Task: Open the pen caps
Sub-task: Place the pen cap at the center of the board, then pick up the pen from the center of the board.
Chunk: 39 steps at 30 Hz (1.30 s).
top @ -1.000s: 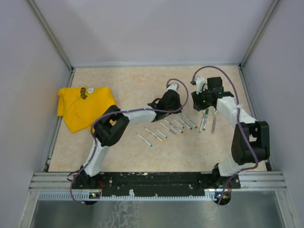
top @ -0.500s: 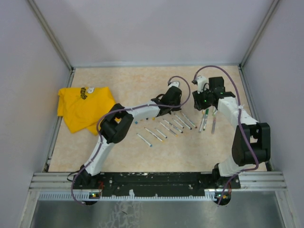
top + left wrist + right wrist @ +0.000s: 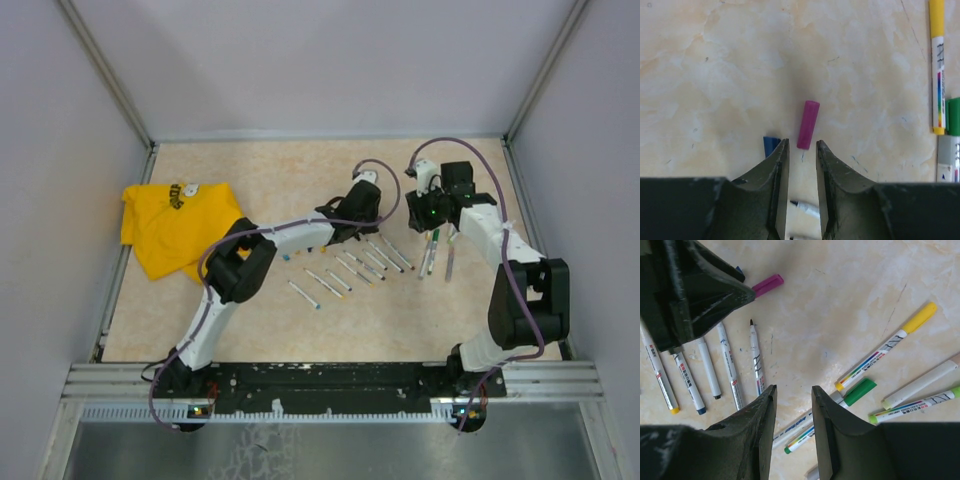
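Observation:
A magenta pen cap (image 3: 808, 124) lies loose on the table just beyond my left gripper (image 3: 802, 143), whose jaws stand apart and touch nothing. A blue cap (image 3: 771, 144) lies by the left finger. An uncapped pen tip (image 3: 804, 207) shows on the table under the jaws. In the right wrist view the magenta cap (image 3: 768, 284) pokes out from behind the left gripper (image 3: 695, 295). Beside it is a row of uncapped pens (image 3: 731, 365). My right gripper (image 3: 793, 390) hovers open and empty over capped pens, one green-capped (image 3: 859, 391) and one yellow-capped (image 3: 918, 318).
A crumpled yellow cloth (image 3: 176, 225) lies at the left of the table. The uncapped pens (image 3: 350, 268) form a diagonal row mid-table, and capped pens (image 3: 437, 250) lie under the right arm. Grey walls close in the table on three sides.
My left jaws have opened and the magenta cap now lies free on the table. The left gripper shifted slightly back and right a second ago. The right arm barely moved.

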Each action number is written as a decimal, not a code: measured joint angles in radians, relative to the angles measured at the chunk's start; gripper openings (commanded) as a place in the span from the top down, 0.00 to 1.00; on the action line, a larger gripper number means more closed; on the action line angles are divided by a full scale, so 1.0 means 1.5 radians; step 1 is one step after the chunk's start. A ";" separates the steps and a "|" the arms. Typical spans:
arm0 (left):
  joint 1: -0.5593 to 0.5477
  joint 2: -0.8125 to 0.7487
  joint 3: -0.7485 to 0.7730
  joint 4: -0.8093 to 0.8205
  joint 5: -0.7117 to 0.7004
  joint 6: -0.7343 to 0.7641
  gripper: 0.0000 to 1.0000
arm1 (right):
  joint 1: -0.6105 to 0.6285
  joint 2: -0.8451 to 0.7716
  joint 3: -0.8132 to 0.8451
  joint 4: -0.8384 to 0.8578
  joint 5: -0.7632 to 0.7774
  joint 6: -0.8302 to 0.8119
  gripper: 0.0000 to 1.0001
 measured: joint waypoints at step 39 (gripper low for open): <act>0.005 -0.959 -1.043 0.476 0.127 0.116 0.00 | -0.058 0.022 0.029 0.039 0.040 0.034 0.64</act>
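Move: The magenta cap, already set down, lies just past the left fingertips, about 2 cm ahead, 1 to the right and 2 below; the nearest navy cap is level and 2 cm to the hand's left, the dark cap 3 cm back and 5 left. From the right hand, the yellow-capped pen lies roughly 5 cm ahead, 7 to the right and 9 below; the green pen cap sits level and 9 cm right. Left hand withdraws some 30 cm back-left, rising, opening wide; right hand eases 5 cm right-forward towards the yellow-capped pen. ##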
